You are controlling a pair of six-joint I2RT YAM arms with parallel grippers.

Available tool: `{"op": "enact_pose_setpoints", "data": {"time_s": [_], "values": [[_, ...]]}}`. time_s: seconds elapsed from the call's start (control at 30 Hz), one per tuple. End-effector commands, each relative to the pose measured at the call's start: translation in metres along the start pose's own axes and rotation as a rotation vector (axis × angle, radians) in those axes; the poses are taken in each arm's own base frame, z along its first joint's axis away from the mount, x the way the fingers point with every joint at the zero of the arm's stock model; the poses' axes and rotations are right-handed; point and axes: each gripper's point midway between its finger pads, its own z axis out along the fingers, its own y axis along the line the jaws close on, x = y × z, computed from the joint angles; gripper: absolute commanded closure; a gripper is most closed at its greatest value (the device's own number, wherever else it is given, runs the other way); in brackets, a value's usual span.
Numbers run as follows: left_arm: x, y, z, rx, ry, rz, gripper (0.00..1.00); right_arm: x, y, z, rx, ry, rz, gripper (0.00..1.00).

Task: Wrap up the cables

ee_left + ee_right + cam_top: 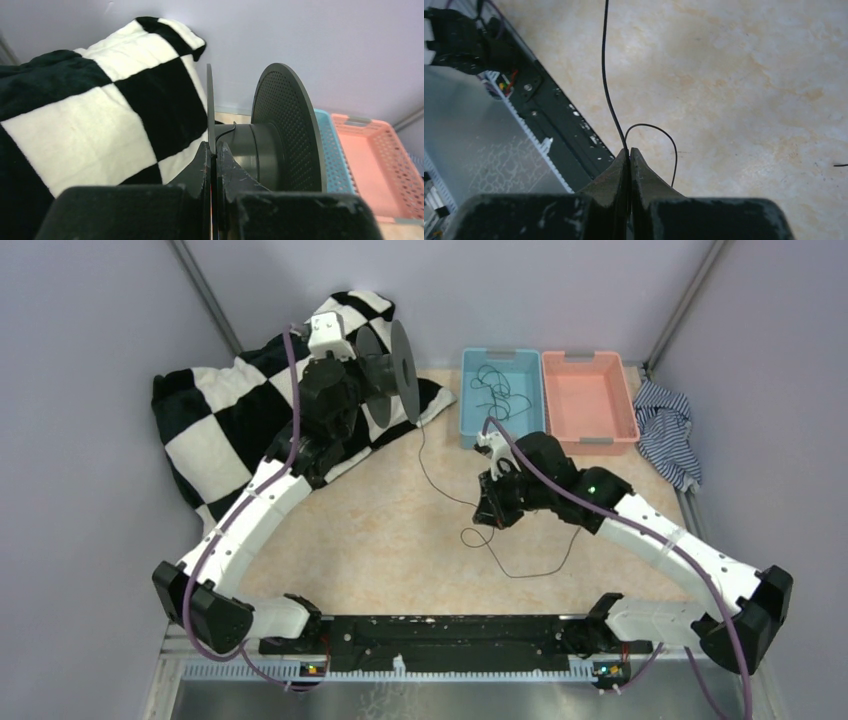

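A dark round spool (392,368) stands on edge at the back left, held up by my left gripper (352,368). In the left wrist view that gripper (214,147) is shut on the spool's thin flange (209,107), beside the hub (252,150). A thin black cable (440,485) runs from the spool across the table to my right gripper (490,512) and trails on in a loop (530,570). In the right wrist view the gripper (629,151) is shut on that cable (605,75). More cables (498,390) lie in the blue bin.
A black-and-white checkered blanket (215,415) lies at the back left under the spool. A blue bin (502,430) and a pink bin (590,395) stand side by side at the back right. A striped cloth (668,430) lies right of them. The black base rail (450,635) runs along the near edge.
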Motion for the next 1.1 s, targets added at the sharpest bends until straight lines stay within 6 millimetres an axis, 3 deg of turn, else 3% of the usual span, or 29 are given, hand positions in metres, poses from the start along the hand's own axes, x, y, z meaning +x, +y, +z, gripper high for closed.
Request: {"op": "enact_pose_setpoints", "data": {"time_s": [0.0,0.27,0.37,0.57,0.77,0.93,1.07], "values": [[-0.021,0.008,0.017,-0.072,-0.137,-0.006,1.00,-0.016,0.047,-0.038,-0.125,0.001,-0.138,1.00],[0.006,0.016,0.034,-0.122,-0.102,0.031,1.00,-0.001,0.092,-0.055,-0.234,0.102,-0.261,1.00],[0.017,0.017,0.041,-0.122,-0.075,0.069,1.00,-0.006,0.110,-0.071,-0.304,0.072,-0.273,1.00],[0.054,0.007,0.046,-0.049,0.048,0.124,1.00,-0.041,0.130,-0.103,-0.354,-0.084,-0.329,1.00],[0.085,0.009,0.037,-0.012,0.118,0.142,1.00,-0.089,0.146,-0.107,-0.375,-0.266,-0.386,1.00],[0.110,-0.018,0.022,0.157,0.229,0.216,1.00,-0.119,0.141,-0.098,-0.300,-0.351,-0.437,1.00],[0.122,-0.042,-0.002,0.308,0.274,0.260,1.00,-0.146,0.118,-0.090,-0.208,-0.413,-0.432,1.00]]}}
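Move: The spool, pinched by its left flange, has its core about 6 cm ahead of the left hand and 4 cm to its right, nearly level. The gripped cable point lies some 22 cm back, 20 cm right and 20 cm below that hand. From the right hand the spool is roughly 28 cm ahead, 17 cm left and 20 cm higher; the cable tail lies about 8 cm right, level fore and aft, 20 cm below, and the blue box 36 cm ahead, 5 cm right, 17 cm below. The cable, still pinched in the shut right fingers, is lifted some 16 cm past the spool's sinking level: that hand first swings back and up, drifting left, then comes forward again as it rises, yawing about 20 degrees counter-clockwise and tilting up. Meanwhile the left hand, keeping its grip on the flange, carries the spool down about 15 cm, late in the drop moving right and tipping nose-down. ##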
